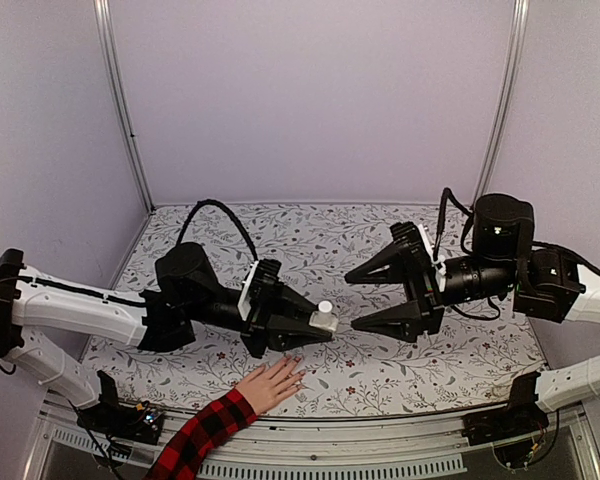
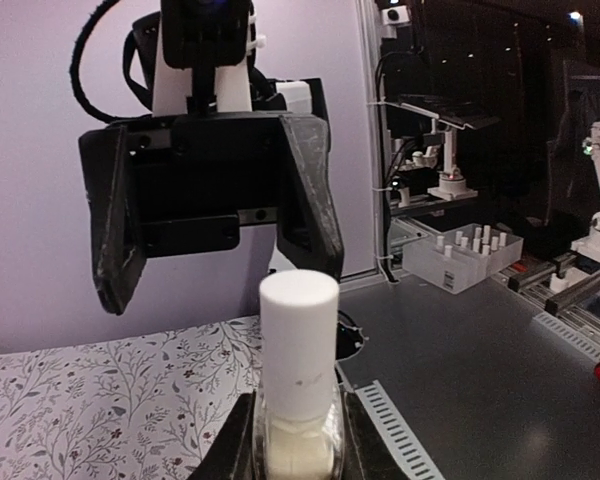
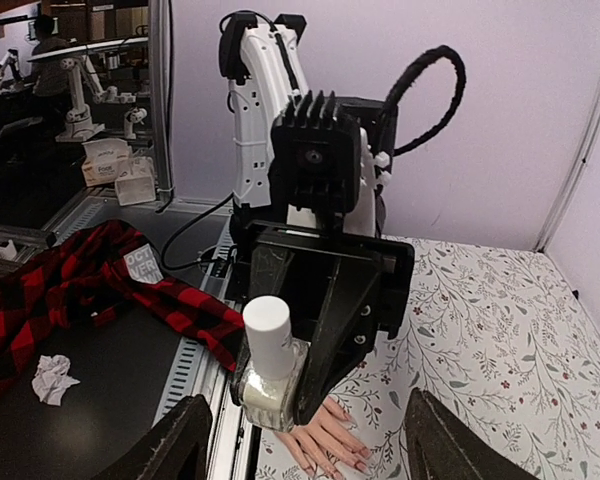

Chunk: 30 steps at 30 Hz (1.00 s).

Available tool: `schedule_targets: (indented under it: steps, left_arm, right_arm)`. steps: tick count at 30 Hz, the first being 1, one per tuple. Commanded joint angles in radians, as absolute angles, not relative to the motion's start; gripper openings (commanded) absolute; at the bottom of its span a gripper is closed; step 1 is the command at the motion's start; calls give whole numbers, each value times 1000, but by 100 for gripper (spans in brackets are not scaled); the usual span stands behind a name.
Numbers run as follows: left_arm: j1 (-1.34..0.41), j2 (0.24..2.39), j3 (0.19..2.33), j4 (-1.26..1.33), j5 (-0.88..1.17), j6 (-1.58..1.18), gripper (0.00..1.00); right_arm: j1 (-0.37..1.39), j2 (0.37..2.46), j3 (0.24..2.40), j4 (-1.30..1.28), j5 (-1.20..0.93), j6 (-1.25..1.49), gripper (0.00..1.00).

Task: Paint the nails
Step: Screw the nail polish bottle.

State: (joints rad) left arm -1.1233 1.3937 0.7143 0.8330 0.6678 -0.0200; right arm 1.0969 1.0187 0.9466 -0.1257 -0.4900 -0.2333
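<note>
My left gripper is shut on a small clear bottle with a white cap, held above the table and pointing at my right gripper. The right gripper stands open just right of the cap, with nothing between its fingers. In the left wrist view the bottle sits upright between the jaws, with the right gripper's fingers spread behind it. A light-skinned hand in a red-and-black plaid sleeve lies flat below the bottle. Its nails show glossy at the fingertips.
A floral cloth covers the table. Purple walls and metal posts close in the back and sides. A slotted rail runs along the near edge. A crumpled paper lies off the table by the sleeve.
</note>
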Motion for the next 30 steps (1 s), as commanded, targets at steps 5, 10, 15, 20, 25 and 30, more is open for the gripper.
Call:
schedule_targets:
  steps: [5, 10, 15, 20, 25, 30]
  left_arm:
    - [-1113, 1451, 789, 799, 839, -64, 0]
    - [-1113, 1466, 802, 786, 839, -64, 0]
    - [-1113, 1469, 804, 780, 831, -60, 0]
    - [-1113, 1461, 796, 773, 796, -51, 0]
    - [-1112, 1442, 788, 757, 728, -33, 0]
    - [-1112, 1406, 766, 749, 587, -10, 0]
  right_arm:
    - [1101, 1085, 1033, -153, -676, -262, 65]
    - [1129, 1137, 1071, -169, -701, -273, 62]
    - [1138, 1168, 1084, -178, -707, -283, 41]
    - [1139, 1173, 1084, -181, -708, -276, 18]
    - [1138, 1188, 1090, -188, -697, -263, 0]
    - [1138, 1192, 1090, -185, -614, -228, 0]
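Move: The left hand already grips the bottle; its white cap stands straight above that hand point, about 3 cm up. The open right hand has the cap about 4 cm to its left, 2 cm back, at nearly its own height. From the right hand, the model hand lies on the table about 14 cm left, roughly level forward and some 30 cm below. Right hand reaches 4 cm left and back, pinching the cap; left keeps the bottle, sinking about 1 cm. ##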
